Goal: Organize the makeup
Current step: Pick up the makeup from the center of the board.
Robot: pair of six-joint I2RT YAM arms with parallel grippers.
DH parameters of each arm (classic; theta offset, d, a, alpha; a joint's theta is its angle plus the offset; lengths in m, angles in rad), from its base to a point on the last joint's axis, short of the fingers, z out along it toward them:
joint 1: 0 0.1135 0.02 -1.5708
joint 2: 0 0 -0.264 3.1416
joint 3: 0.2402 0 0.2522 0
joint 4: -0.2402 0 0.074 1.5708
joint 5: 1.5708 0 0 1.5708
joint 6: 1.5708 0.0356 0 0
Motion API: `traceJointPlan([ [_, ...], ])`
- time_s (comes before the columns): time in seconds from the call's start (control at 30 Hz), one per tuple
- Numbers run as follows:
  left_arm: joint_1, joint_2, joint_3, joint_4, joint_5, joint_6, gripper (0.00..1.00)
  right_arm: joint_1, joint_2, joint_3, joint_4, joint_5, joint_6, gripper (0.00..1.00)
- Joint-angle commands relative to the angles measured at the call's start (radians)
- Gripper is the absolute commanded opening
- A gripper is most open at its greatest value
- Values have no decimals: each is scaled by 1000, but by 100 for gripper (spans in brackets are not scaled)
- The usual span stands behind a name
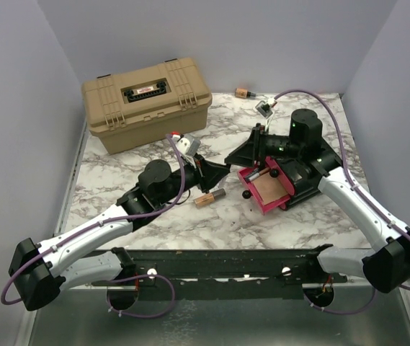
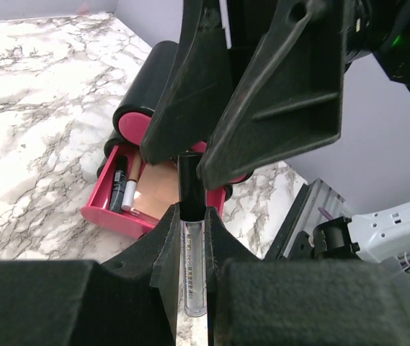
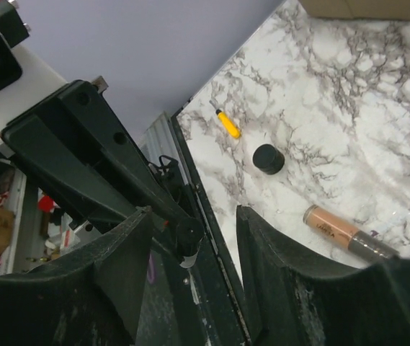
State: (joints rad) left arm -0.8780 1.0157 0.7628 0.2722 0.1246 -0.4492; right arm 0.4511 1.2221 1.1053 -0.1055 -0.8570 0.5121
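Observation:
My left gripper (image 2: 192, 216) is shut on a slim clear tube (image 2: 192, 267) with a black cap (image 2: 190, 176), held in the air and pointing at the right gripper. My right gripper (image 3: 194, 231) is open, its fingers (image 2: 284, 94) either side of that cap (image 3: 189, 234) with a gap showing. The two grippers meet at mid-table (image 1: 226, 164). Just behind lies an open pink drawer (image 1: 253, 196) holding a slim black tube (image 2: 118, 184), a white tube (image 2: 131, 191) and a copper-pink compact (image 2: 158, 191). A copper lipstick tube (image 1: 210, 198) lies on the marble, and a black round jar (image 3: 268, 158) beyond it.
A tan toolbox (image 1: 147, 101) stands at the back left. A yellow-handled screwdriver (image 3: 228, 124) lies near the table's front rail. A small copper tube (image 1: 244, 92) lies at the back wall. The black organizer box (image 1: 305, 180) sits under the right arm, by the pink drawer.

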Motion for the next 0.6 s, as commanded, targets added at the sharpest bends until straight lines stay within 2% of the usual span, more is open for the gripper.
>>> traceJointPlan([
  [0.0, 3, -3, 17, 48, 20, -8, 0, 25, 18, 30, -50, -31, -53, 51],
  [0.13, 3, -3, 15, 51, 12, -7, 0, 27, 25, 32, -60, -33, -71, 38],
  [0.3, 4, 3, 13, 53, 3, -9, 0, 27, 22, 38, -74, -29, -96, 10],
  [0.33, 3, 4, 12, 54, -1, -13, 1, 28, 17, 36, -64, -20, -93, 8],
  [0.37, 3, 4, 11, 53, -5, -15, 9, 28, 12, 34, -52, -10, -86, 6],
  [0.47, 3, 7, 5, 54, -21, -18, 46, 27, 8, 31, -30, 20, -64, 1],
  [0.57, 3, 7, -1, 52, -25, -18, 62, 27, 8, 25, -11, 71, -45, 1],
])
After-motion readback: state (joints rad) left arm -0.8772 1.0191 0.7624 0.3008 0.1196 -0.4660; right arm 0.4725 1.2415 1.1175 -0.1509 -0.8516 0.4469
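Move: The upright lip gloss tube is still pinched by the left hand, its middle about 1 cm below that hand's point. From the right hand, whose open fingers straddle the cap, the tube's middle lies about 4 cm below, 1 cm left and 1 cm back. The open pink drawer is some 5 cm ahead of the right hand, 11 cm right and 22 cm below; the foundation bottle is roughly 3 cm ahead, 7 cm left and 23 cm below. The lip gloss tube's black cap is pinched by the right fingers, which sink about 1 cm around it and close from a wide gap almost to shut. Only once that grip is made does the left hand, staying practically in place, spread its fingers and let go of the tube below the right fingertips. ##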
